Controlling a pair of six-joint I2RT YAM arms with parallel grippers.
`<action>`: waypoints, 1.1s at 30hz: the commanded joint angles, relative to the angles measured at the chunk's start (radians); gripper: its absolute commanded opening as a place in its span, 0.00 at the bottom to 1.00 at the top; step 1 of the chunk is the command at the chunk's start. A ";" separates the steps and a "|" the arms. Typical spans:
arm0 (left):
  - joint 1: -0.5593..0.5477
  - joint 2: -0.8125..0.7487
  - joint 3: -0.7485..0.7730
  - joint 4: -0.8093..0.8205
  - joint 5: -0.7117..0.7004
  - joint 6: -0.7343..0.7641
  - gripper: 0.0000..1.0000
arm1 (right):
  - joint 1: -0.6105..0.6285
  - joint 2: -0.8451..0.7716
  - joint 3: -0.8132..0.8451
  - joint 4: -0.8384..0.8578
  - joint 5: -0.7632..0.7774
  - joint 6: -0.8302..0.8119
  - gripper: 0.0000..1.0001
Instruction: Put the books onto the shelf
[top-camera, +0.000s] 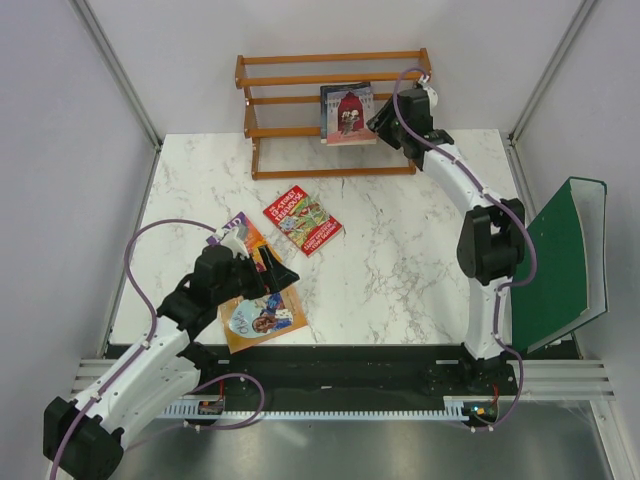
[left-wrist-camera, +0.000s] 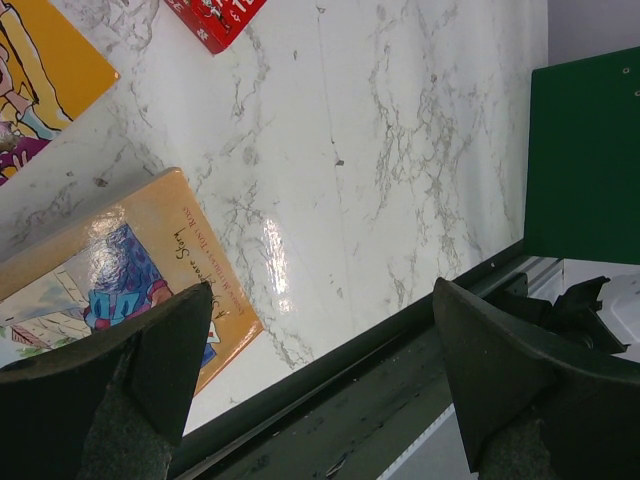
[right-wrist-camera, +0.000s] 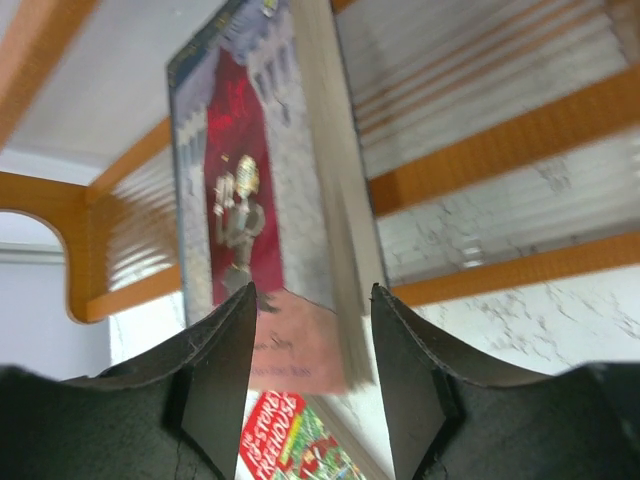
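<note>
The shelf (top-camera: 330, 110) stands at the table's far edge. A pink book with a red figure (top-camera: 350, 115) leans upright on it, with a dark book (top-camera: 327, 100) behind. My right gripper (top-camera: 382, 122) is at that book's right edge. In the right wrist view its fingers (right-wrist-camera: 312, 290) straddle the pink book (right-wrist-camera: 250, 170), a thin gap showing on the right side. A red book (top-camera: 302, 220), a purple and orange book (top-camera: 245, 235) and an orange book (top-camera: 262, 318) lie flat on the table. My left gripper (top-camera: 272, 272) hovers wide open above the orange book (left-wrist-camera: 150, 250), holding nothing.
A large green binder (top-camera: 555, 260) stands propped off the table's right edge, also in the left wrist view (left-wrist-camera: 590, 160). A black rail (top-camera: 330, 355) runs along the near edge. The shelf's rails (right-wrist-camera: 500, 135) sit close around the right fingers.
</note>
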 joint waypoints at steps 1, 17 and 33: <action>-0.003 -0.005 -0.003 0.030 0.019 0.036 0.97 | -0.004 -0.171 -0.107 0.018 0.089 -0.052 0.59; -0.003 -0.019 -0.029 0.030 0.014 0.035 0.97 | 0.017 -0.287 -0.312 -0.043 -0.060 -0.183 0.00; -0.003 -0.031 -0.040 0.024 0.008 0.033 0.97 | 0.066 -0.117 -0.192 -0.045 -0.082 -0.151 0.00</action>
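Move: The pink Shakespeare book stands on the shelf with its middle about 7 cm to the left of my right hand, 2 cm ahead and 3 cm higher; its right edge is right at my half-open fingers. Nineteen Eighty-Four leans just behind it, 4 cm ahead, 8 cm left and 4 cm up from my hand. The shelf's right post is some 9 cm to my right and 3 cm ahead. From my idle left hand the pink book lies about 42 cm ahead, 17 cm right and 12 cm up. I draw my right hand back off the pink book's right edge by about 8 cm, swinging a little right and up at first while the half-open fingers shut on nothing. Then I bring the closed fingers down and left to below the book's lower edge, ending some 5 cm lower than I began, the hand turning about 10 degrees counter-clockwise and tipping downward. ##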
